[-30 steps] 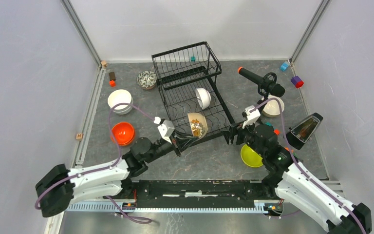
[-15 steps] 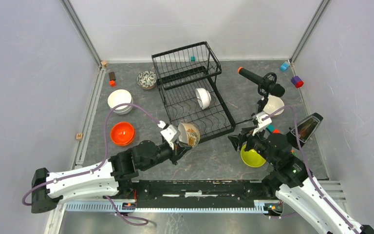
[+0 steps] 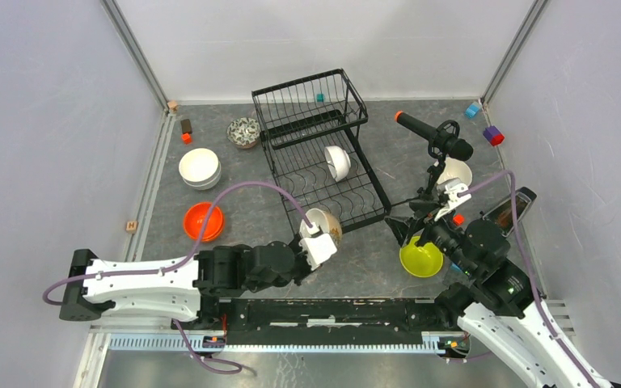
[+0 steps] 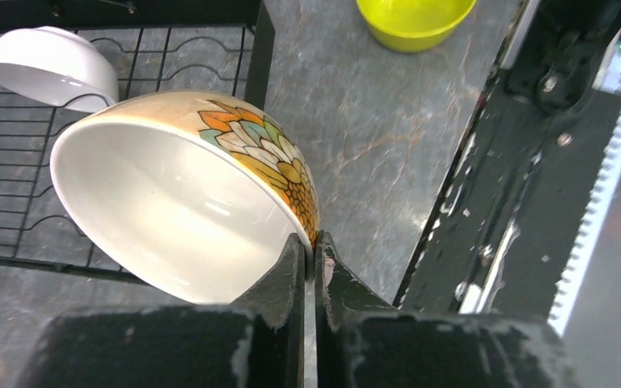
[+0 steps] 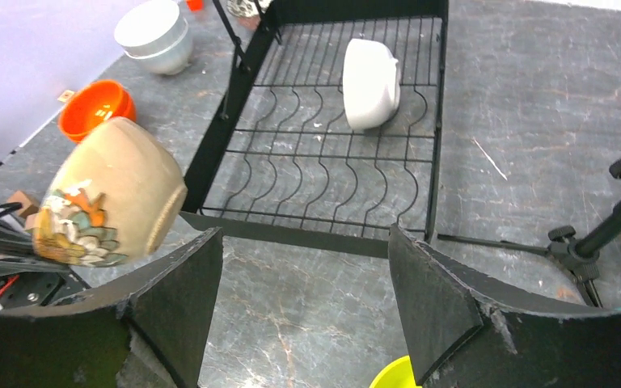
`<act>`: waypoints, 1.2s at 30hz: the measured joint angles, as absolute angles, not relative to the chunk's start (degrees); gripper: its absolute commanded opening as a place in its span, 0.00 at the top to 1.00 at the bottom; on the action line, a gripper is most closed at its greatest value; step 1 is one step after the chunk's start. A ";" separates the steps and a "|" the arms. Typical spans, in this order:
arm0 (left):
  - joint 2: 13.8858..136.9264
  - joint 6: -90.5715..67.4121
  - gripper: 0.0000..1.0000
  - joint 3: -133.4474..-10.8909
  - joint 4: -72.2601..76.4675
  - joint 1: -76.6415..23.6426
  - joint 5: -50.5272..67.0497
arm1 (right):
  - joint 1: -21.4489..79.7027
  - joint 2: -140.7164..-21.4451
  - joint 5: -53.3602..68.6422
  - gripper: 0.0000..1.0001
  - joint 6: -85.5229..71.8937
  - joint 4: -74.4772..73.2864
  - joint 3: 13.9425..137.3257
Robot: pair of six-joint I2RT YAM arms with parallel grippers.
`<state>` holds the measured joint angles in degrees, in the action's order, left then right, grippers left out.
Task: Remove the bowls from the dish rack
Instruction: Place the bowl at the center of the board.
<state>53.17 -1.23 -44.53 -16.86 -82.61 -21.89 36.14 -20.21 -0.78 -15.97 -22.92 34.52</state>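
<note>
My left gripper point(image 4: 314, 242) is shut on the rim of a beige bowl with a flower pattern point(image 4: 186, 194). It holds the bowl tilted above the table, just off the near edge of the black dish rack point(image 3: 307, 105). From the right wrist that bowl point(image 5: 109, 194) shows at the left. One white bowl point(image 3: 338, 162) still stands on edge in the rack's lower tray point(image 5: 323, 186). My right gripper point(image 5: 303, 275) is open and holds nothing. It hovers beside a lime green bowl point(image 3: 420, 259) on the table, right of the rack.
An orange bowl point(image 3: 204, 221), stacked white bowls point(image 3: 200, 167) and a dark-patterned bowl point(image 3: 243, 132) sit left of the rack. Right of it are another white bowl point(image 3: 457, 172), a black microphone tripod point(image 3: 437, 137) and a dark tilted device point(image 3: 508, 212). Small coloured blocks lie near the walls.
My left gripper has lifted the beige bowl out of the rack and carried it toward the near edge. The right arm has risen, its jaws slightly wider.
</note>
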 measured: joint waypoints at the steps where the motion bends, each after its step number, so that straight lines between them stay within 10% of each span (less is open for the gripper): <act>1: 53.21 -0.21 0.98 -44.53 -17.67 -82.83 -22.06 | 36.14 -20.34 -0.30 0.20 -15.90 -23.03 35.31; 36: 71.88 10.41 0.98 -46.57 -25.12 -93.30 -17.41 | 36.14 -23.99 4.91 0.21 -16.23 -29.26 33.12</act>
<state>71.88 10.41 -46.57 -25.12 -93.30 -17.41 36.14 -23.99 4.91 -16.23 -29.26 33.12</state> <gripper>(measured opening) 0.053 0.788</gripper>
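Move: The left hand already holds the patterned bowl by its rim. The clear spot at the centre of the board, on the bare grey counter before the rack, lies about 2 cm back and 4 cm right of this hand, some 18 cm below. The rack's near-left corner is roughly 5 cm ahead and 3 cm left, the green bowl 1 cm ahead and 30 cm right. From the right hand the spot lies about 10 cm back, 20 cm left and 22 cm below. Down about 10 cm and back about 6 cm goes the left hand, taking the bowl away from the rack's front rail towards the near-centre counter. Its wrist turns some 35 degrees, clockwise and with the fingers tipping more steeply down, while they keep their pinch on the rim. The right hand, empty and open, rises slightly, then sinks to end 5 cm lower. ##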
